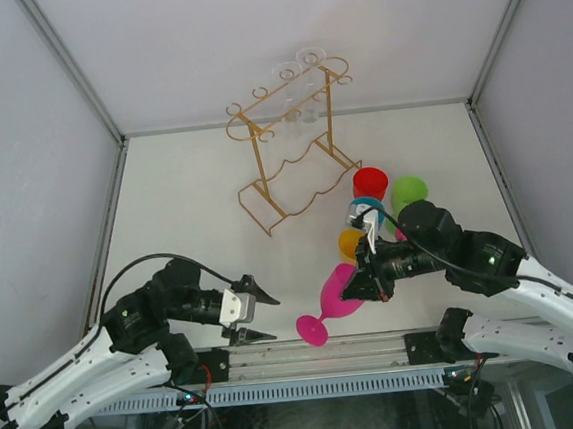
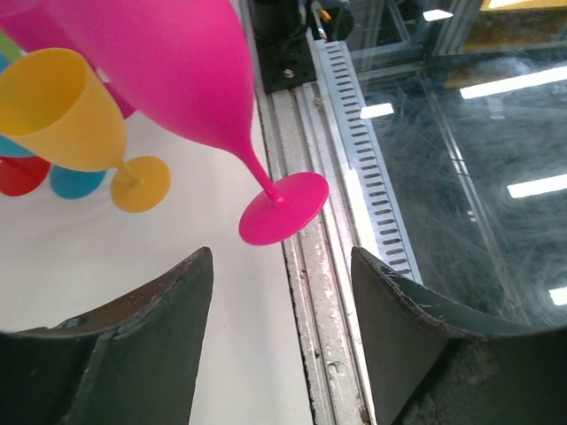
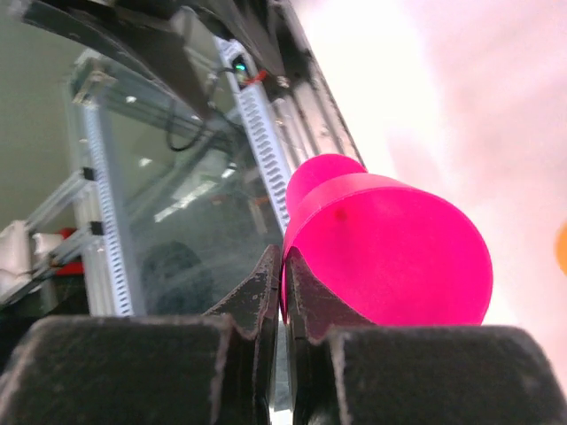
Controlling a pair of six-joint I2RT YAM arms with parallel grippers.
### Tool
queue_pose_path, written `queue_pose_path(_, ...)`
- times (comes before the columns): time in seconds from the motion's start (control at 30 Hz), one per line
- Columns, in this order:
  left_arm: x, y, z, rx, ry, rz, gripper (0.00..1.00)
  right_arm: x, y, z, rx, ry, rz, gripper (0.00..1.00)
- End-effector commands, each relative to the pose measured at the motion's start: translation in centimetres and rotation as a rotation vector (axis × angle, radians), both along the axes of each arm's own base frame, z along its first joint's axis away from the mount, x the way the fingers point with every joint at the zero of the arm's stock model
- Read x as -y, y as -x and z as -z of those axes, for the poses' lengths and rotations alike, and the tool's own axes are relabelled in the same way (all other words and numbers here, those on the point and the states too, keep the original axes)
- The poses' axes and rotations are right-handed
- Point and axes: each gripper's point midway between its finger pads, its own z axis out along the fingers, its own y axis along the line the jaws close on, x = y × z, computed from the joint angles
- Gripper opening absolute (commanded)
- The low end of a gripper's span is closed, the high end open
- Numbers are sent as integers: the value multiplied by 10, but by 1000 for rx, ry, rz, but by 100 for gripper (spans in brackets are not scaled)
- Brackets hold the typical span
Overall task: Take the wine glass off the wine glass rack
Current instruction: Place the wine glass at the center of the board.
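The gold wire wine glass rack (image 1: 291, 154) stands at the back of the table, with clear glasses (image 1: 299, 73) hanging from its top rails. A pink wine glass (image 1: 339, 295) is tilted near the front edge, its foot (image 1: 313, 330) toward the left arm. My right gripper (image 1: 353, 291) is shut on its rim. The right wrist view shows the rim wall pinched between the fingers (image 3: 283, 266) and the pink bowl (image 3: 390, 248) to the right. My left gripper (image 1: 265, 317) is open just left of the foot. In the left wrist view the foot (image 2: 283, 208) lies ahead of the open gripper (image 2: 282, 266), apart from it.
Red (image 1: 370, 182), green (image 1: 409, 191), blue (image 1: 365, 211) and yellow (image 1: 351, 241) glasses cluster right of the rack, behind the right gripper. The yellow glass (image 2: 62, 111) is close beside the pink one. The metal rail of the table's front edge (image 2: 310, 292) runs under the left gripper.
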Motion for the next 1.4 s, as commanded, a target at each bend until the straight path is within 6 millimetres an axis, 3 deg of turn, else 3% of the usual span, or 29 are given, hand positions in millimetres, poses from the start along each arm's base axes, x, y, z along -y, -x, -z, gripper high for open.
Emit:
queue_pose_path(0.0, 7, -23, -41, 82, 124, -118, 69, 28, -21, 18, 108, 168, 218, 0)
queue_pose_path(0.13, 16, -35, -54, 65, 209, -189, 79, 64, -35, 49, 175, 395, 390, 0)
queue_pose_path(0.23, 22, -48, -63, 36, 256, -265, 86, 84, -44, 60, 188, 500, 491, 0)
queue_pose_path(0.5, 15, -91, -79, 6, 327, -541, 98, 108, -60, 53, 224, 492, 672, 0)
queue_pose_path(0.67, -2, -118, -94, -90, 408, -773, 100, 108, -71, 60, 201, 499, 727, 0)
queue_pose_path(0.83, -11, -123, -104, -144, 427, -845, 100, 116, -81, 75, 162, 563, 785, 0)
queue_pose_path(1.23, -46, -155, -100, -265, 411, -1099, 100, 106, -102, 95, 123, 580, 807, 0)
queue_pose_path(1.37, -52, -157, -100, -253, 421, -1121, 100, 106, -103, 100, 120, 599, 817, 0)
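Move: The pink glass is already pinched by its rim in my right hand. Its free spot on the board lies roughly 10 cm ahead, 15 cm to the right and 27 cm below that hand. The yellow glass stands about 9 cm left of the spot and 4 cm farther out, the other pink glass about 5 cm right and 8 cm farther. From my left hand the spot is around 35 cm right, 13 cm ahead and 22 cm down. Keeping the rim pinched, I swing my right hand about 11 cm right and 10 cm down, then forward too, with a short level stretch midway, tipping the fingers down and turning clockwise to bring the pink glass upright beside the yellow one. My empty left hand backs off forward and up, some 15 cm out, opening fully and turning about 60 degrees counter-clockwise. ##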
